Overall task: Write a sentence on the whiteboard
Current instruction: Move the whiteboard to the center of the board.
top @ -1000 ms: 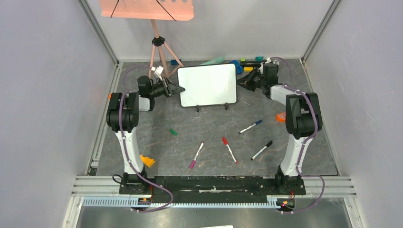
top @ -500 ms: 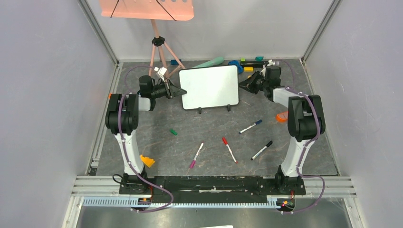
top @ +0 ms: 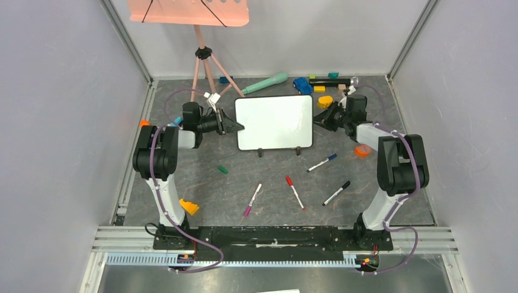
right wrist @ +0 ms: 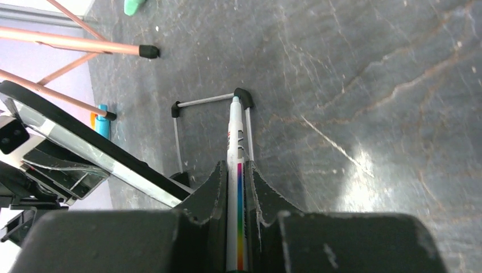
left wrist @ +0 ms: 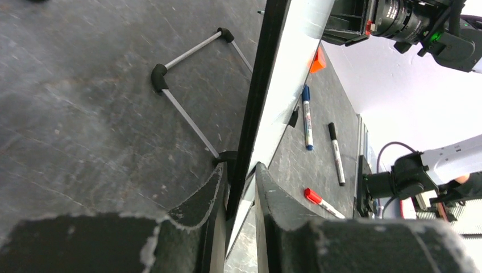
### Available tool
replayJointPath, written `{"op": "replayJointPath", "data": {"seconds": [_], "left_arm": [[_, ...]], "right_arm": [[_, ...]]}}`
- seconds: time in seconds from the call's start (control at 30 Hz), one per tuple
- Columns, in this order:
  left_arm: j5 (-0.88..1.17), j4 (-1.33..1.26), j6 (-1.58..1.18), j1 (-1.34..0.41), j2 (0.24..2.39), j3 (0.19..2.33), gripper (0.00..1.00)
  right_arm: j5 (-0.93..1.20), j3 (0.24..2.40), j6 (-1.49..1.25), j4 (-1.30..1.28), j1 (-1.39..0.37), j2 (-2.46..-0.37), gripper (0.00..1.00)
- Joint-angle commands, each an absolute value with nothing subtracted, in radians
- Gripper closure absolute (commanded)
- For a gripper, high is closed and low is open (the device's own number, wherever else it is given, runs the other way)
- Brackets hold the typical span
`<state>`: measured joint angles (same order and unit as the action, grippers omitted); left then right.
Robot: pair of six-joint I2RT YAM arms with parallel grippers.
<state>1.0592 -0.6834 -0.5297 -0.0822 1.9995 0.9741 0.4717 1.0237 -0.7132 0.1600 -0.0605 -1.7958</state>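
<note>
The whiteboard [top: 275, 122] stands on its two black feet at the back middle of the table. Its face is plain white, and no sentence is in view. My left gripper [top: 239, 127] is shut on the board's left edge; in the left wrist view the dark rim [left wrist: 258, 108] runs between the two fingers [left wrist: 241, 182]. My right gripper [top: 325, 117] is just off the board's right edge, shut on a white marker [right wrist: 234, 136] with a rainbow stripe. The marker's tip points at the board's wire foot [right wrist: 243, 98].
Loose markers lie in front of the board: blue-capped [top: 322, 162], red [top: 295, 192], black [top: 336, 193], magenta [top: 252, 199], plus a green cap [top: 223, 170]. The pink tray's tripod [top: 204, 67] stands behind the left gripper. Small toys [top: 302, 84] line the back edge.
The whiteboard has slid right and towards the near side, turning squarer to the camera. Both grippers moved with it, and the left jaws have closed a little more on its edge.
</note>
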Motion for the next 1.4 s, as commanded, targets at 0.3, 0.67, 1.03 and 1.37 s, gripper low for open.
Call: {"op": "replayJointPath", "data": {"seconds": [0.3, 0.67, 1.03, 1.37], "left_arm": [[1.002, -0.67, -0.472, -0.201, 1.786, 0.759, 0.98], [0.97, -0.652, -0.465, -0.272, 1.64, 0.61, 0.97], [0.959, -0.567, -0.393, -0.285, 1.585, 0.598, 0.53], [0.931, -0.586, -0.409, -0.233, 1.538, 0.605, 0.0]], "right_arm": [[0.581, 0.788, -0.683, 0.173, -0.098, -1.539, 1.0], [0.56, 0.649, -0.673, 0.152, -0.097, -1.388, 1.0], [0.524, 0.601, -0.682, 0.137, -0.069, -1.323, 1.0], [0.467, 0.71, -0.586, -0.03, 0.026, -1.316, 1.0]]}}
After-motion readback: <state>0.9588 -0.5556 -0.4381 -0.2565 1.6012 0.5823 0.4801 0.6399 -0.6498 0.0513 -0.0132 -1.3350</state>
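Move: The left hand's fingers are on the whiteboard's left edge, with its middle about 13 cm to the right, 2 cm ahead and at much the same height; some 10 cm lower, the red marker is about 23 cm back and 18 cm right, and the green cap 14 cm back and 8 cm left. From the right hand, at the opposite edge, the whiteboard's middle is about 16 cm left and 1 cm back, with the blue marker 14 cm back, 1 cm right and some 10 cm lower. Both hands draw the whiteboard straight back towards the robot and the loose markers at a steady, near-level pace, the left gripping the left edge and travelling about 13 cm with a drift to its right, the right going back some 11 cm beside the right edge with its pen still pinched in shut fingers. As the pull runs out, the left fingers spread wide and let go of the edge, while the right hand shifts a little left, then back right, and rises about a centimetre. ##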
